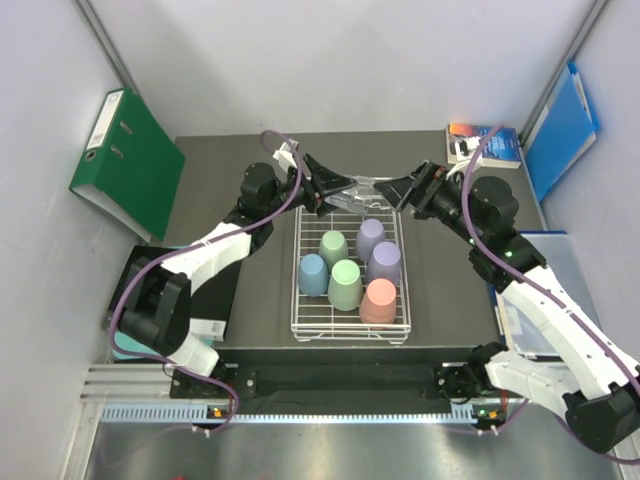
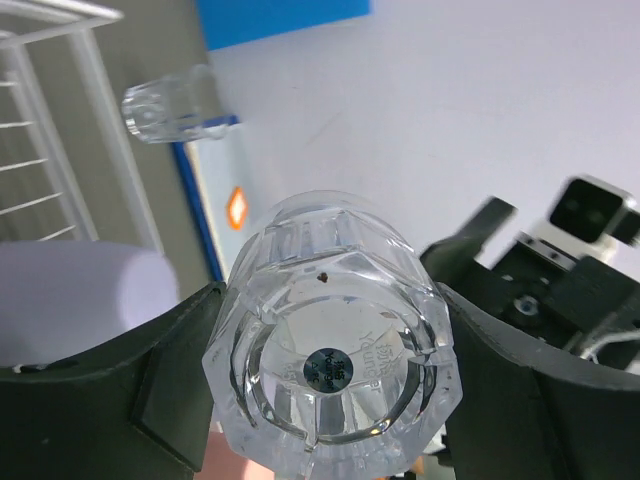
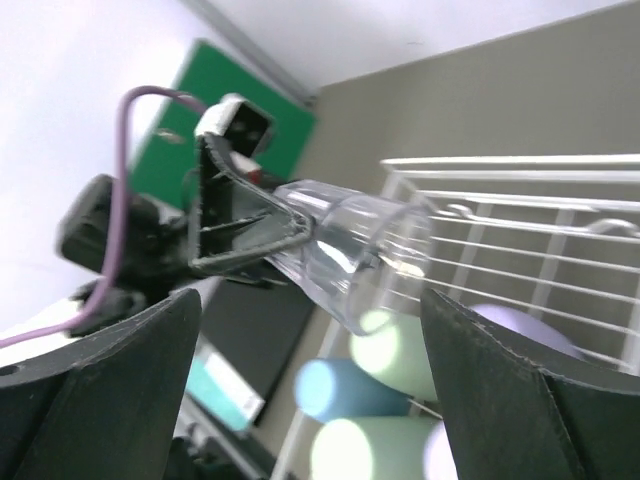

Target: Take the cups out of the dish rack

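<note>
The white wire dish rack (image 1: pixel 300 300) holds several upturned pastel cups: a blue one (image 1: pixel 313 273), two mint ones (image 1: pixel 346 284), two lilac ones (image 1: pixel 384 262) and a pink one (image 1: pixel 378 299). Over the rack's far end my left gripper (image 1: pixel 335 195) (image 2: pixel 330 330) is shut on a clear glass (image 2: pixel 335 340) (image 1: pixel 352 192). The glass lies level, its base facing the left wrist camera. My right gripper (image 1: pixel 402 190) (image 3: pixel 310 300) faces the glass's mouth (image 3: pixel 385 250) with its jaws wide open and touching nothing. A second clear glass (image 2: pixel 170 105) shows small beyond the rack's corner.
A green binder (image 1: pixel 130 165) leans at the back left and a blue folder (image 1: pixel 562 130) at the back right. A book (image 1: pixel 485 142) lies behind the right arm. A dark pad with a teal-edged box (image 1: pixel 215 300) sits left of the rack.
</note>
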### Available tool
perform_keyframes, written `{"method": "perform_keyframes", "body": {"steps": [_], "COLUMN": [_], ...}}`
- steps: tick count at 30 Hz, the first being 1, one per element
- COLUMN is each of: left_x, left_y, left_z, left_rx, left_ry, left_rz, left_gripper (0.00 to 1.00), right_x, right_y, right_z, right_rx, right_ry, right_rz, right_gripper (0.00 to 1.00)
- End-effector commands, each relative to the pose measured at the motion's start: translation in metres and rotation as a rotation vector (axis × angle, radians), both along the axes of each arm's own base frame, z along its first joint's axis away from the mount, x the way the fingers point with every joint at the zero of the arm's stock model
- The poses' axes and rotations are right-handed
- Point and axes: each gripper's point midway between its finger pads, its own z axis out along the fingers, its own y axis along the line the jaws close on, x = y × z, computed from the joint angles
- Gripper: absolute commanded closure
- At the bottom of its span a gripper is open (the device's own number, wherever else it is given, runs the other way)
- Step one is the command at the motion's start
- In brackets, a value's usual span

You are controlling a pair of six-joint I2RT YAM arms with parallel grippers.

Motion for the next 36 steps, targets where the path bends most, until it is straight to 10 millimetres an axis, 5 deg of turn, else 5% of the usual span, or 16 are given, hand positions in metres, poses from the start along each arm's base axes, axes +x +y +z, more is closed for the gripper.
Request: {"method": "perform_keyframes", "body": {"steps": [1, 18, 22, 24, 26, 27, 29, 31, 36], "left_x": [-0.028, -0.046, -0.046, -0.044, -0.039, -0.038, -0.032, -0.021, 0.024], "left_y": [0.001, -0.030, -0.035, -0.034, -0.036, -0.037, -0.036, -0.032, 0.011], "left_z": [0.078, 0.095, 0.095, 0.094, 0.088, 0.086, 0.083, 0.081, 0.062], "left_rx": [-0.197, -0.267, -0.263, -0.253, -0.220, -0.208, -0.174, -0.131, 0.050], "left_ry": [-0.213, -0.230, -0.223, -0.223, -0.210, -0.211, -0.208, -0.191, -0.125], "left_rz": [-0.105, -0.214, -0.221, -0.212, -0.200, -0.198, -0.182, -0.142, 0.085], "left_gripper": [1.00, 1.00, 1.00, 1.00, 0.99, 0.94, 0.41, 0.01, 0.01], "right_x": [-0.010, 0.001, 0.004, 0.004, 0.003, 0.002, -0.001, -0.004, -0.004], "right_y": [0.031, 0.060, 0.060, 0.058, 0.056, 0.053, 0.050, 0.042, -0.002], "right_z": [0.035, 0.011, 0.007, 0.007, 0.005, 0.008, 0.007, 0.017, 0.027], "right_rx": [0.170, 0.181, 0.176, 0.163, 0.142, 0.138, 0.110, 0.095, -0.037], "right_ry": [-0.073, 0.001, 0.008, 0.001, 0.004, -0.006, -0.007, -0.031, -0.028], "right_rz": [0.164, 0.279, 0.266, 0.254, 0.246, 0.242, 0.232, 0.205, -0.002], "right_gripper": [0.11, 0.37, 0.68, 0.93, 1.00, 1.00, 1.00, 1.00, 1.00]}}
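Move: The left gripper holds the clear glass by its base, rim pointing right, some 4 cm right and 2 cm ahead of its hand point. The open right gripper lies about 15 cm right, 6 cm back and 6 cm above the left one. From the left hand, the small purple cup is 1 cm ahead, 8 cm right and 19 cm below. From the right hand, the glass is roughly 8 cm ahead, 10 cm left and 5 cm lower. Lift the glass with the left gripper about 5 cm, easing it back and right towards the right gripper. Meanwhile slide the right gripper some 6 cm left, turning it about 15 degrees counter-clockwise, and pinch the near rim wall shut. Then open the left fingers fully off the base and bring the right hand back a couple of centimetres with the glass. ##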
